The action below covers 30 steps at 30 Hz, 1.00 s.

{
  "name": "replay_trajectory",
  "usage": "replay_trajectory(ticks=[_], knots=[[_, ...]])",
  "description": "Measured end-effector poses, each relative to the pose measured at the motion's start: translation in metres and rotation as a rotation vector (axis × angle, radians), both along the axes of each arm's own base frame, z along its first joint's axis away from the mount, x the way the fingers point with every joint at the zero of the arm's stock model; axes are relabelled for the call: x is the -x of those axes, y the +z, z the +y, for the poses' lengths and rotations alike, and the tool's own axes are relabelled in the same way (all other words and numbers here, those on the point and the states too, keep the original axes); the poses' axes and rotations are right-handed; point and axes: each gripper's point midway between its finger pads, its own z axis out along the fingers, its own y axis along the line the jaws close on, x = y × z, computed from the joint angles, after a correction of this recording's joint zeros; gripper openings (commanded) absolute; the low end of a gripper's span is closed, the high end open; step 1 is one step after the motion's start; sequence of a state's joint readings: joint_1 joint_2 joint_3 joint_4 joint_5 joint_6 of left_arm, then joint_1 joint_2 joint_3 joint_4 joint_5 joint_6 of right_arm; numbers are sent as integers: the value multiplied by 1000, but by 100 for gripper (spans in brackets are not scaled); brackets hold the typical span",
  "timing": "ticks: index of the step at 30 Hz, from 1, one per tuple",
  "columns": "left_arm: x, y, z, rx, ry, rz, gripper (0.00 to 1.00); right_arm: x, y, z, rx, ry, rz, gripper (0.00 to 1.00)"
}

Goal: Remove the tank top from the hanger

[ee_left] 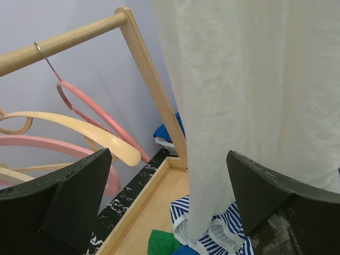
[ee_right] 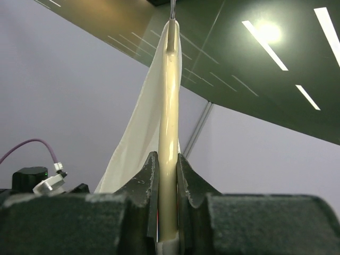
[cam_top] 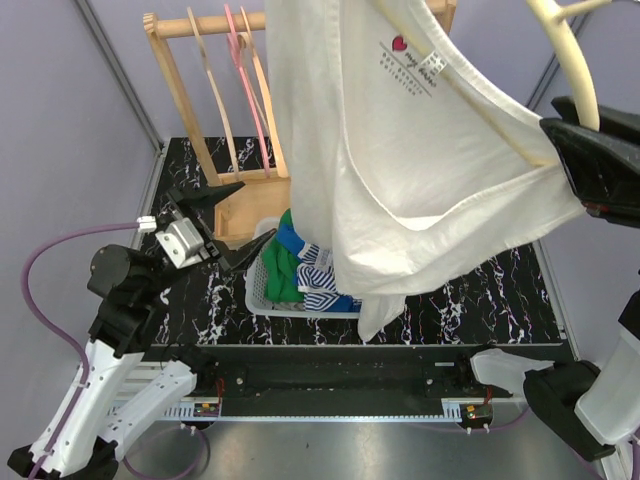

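A white tank top [cam_top: 400,170] hangs on a cream hanger [cam_top: 572,55] held high over the table. My right gripper [cam_top: 558,135] grips that hanger's arm at the right. In the right wrist view the jaws are shut on the cream hanger [ee_right: 169,106], and the tank top [ee_right: 139,138] drapes off its left side. My left gripper [cam_top: 252,214] stands wide open to the left of the fabric, holding nothing. In the left wrist view the tank top [ee_left: 249,79] hangs down between the open fingers [ee_left: 79,186], closer to the right one.
A wooden rack [cam_top: 180,80] at the back carries pink [cam_top: 240,50] and cream hangers. Below the shirt a white basket [cam_top: 257,292] holds green, blue and striped clothes. The left wrist view shows the rack post [ee_left: 151,85], a pink hanger [ee_left: 79,106] and a striped garment [ee_left: 228,234].
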<state>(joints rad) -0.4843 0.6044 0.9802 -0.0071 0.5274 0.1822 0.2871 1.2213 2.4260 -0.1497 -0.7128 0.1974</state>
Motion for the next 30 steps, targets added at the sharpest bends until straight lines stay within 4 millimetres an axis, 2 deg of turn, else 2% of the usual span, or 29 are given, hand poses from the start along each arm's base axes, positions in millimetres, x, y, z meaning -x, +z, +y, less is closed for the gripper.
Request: replay_trajectory(ticks=[5, 9, 12, 16, 21, 23, 24, 27, 28, 29, 30], knots=[[-13, -9, -10, -3, -19, 19, 99, 11, -12, 3, 38, 36, 11, 0], [-19, -18, -26, -12, -89, 58, 99, 2, -21, 9, 62, 58, 44, 0], [-11, -30, -40, -45, -187, 91, 99, -9, -28, 13, 74, 63, 78, 0], [11, -45, -50, -108, -316, 112, 99, -21, -36, 16, 87, 57, 117, 0], [30, -68, -54, -195, -419, 138, 99, -22, -38, 16, 96, 49, 119, 0], [33, -77, -56, -219, -445, 151, 95, -20, -37, 16, 96, 47, 114, 0], [34, -81, -57, -228, -453, 154, 91, -19, -37, 16, 96, 47, 111, 0], [31, -93, -61, -242, -464, 164, 57, -18, -37, 16, 101, 50, 108, 0], [29, -96, -62, -243, -467, 172, 29, -18, -37, 16, 102, 50, 108, 0], [27, -97, -63, -243, -464, 175, 13, -19, -38, 16, 103, 49, 110, 0], [24, -98, -65, -243, -459, 181, 5, -20, -39, 17, 105, 49, 112, 0]])
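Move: The hanging lower edge of the tank top, still on the hanger in the right hand, is about 11 cm to the left hand's right, 8 cm below and nearly level fore and aft. The basket of clothes lies some 11 cm ahead, 14 cm right and 40 cm below that hand; the empty hangers are roughly 18 cm ahead and 3 cm right. From the right hand, the edge is about 31 cm left, 10 cm ahead and 38 cm below. The left fingers come around the tank top's lower edge and start closing on it, about half shut at the end. That open hand gets there by sinking some 10 cm and going right about 6 cm, nudging forward first and then back, while turning some 25 degrees clockwise. The right hand keeps its grip on the hanger, lowering it 4 cm and bringing it slightly forward. ##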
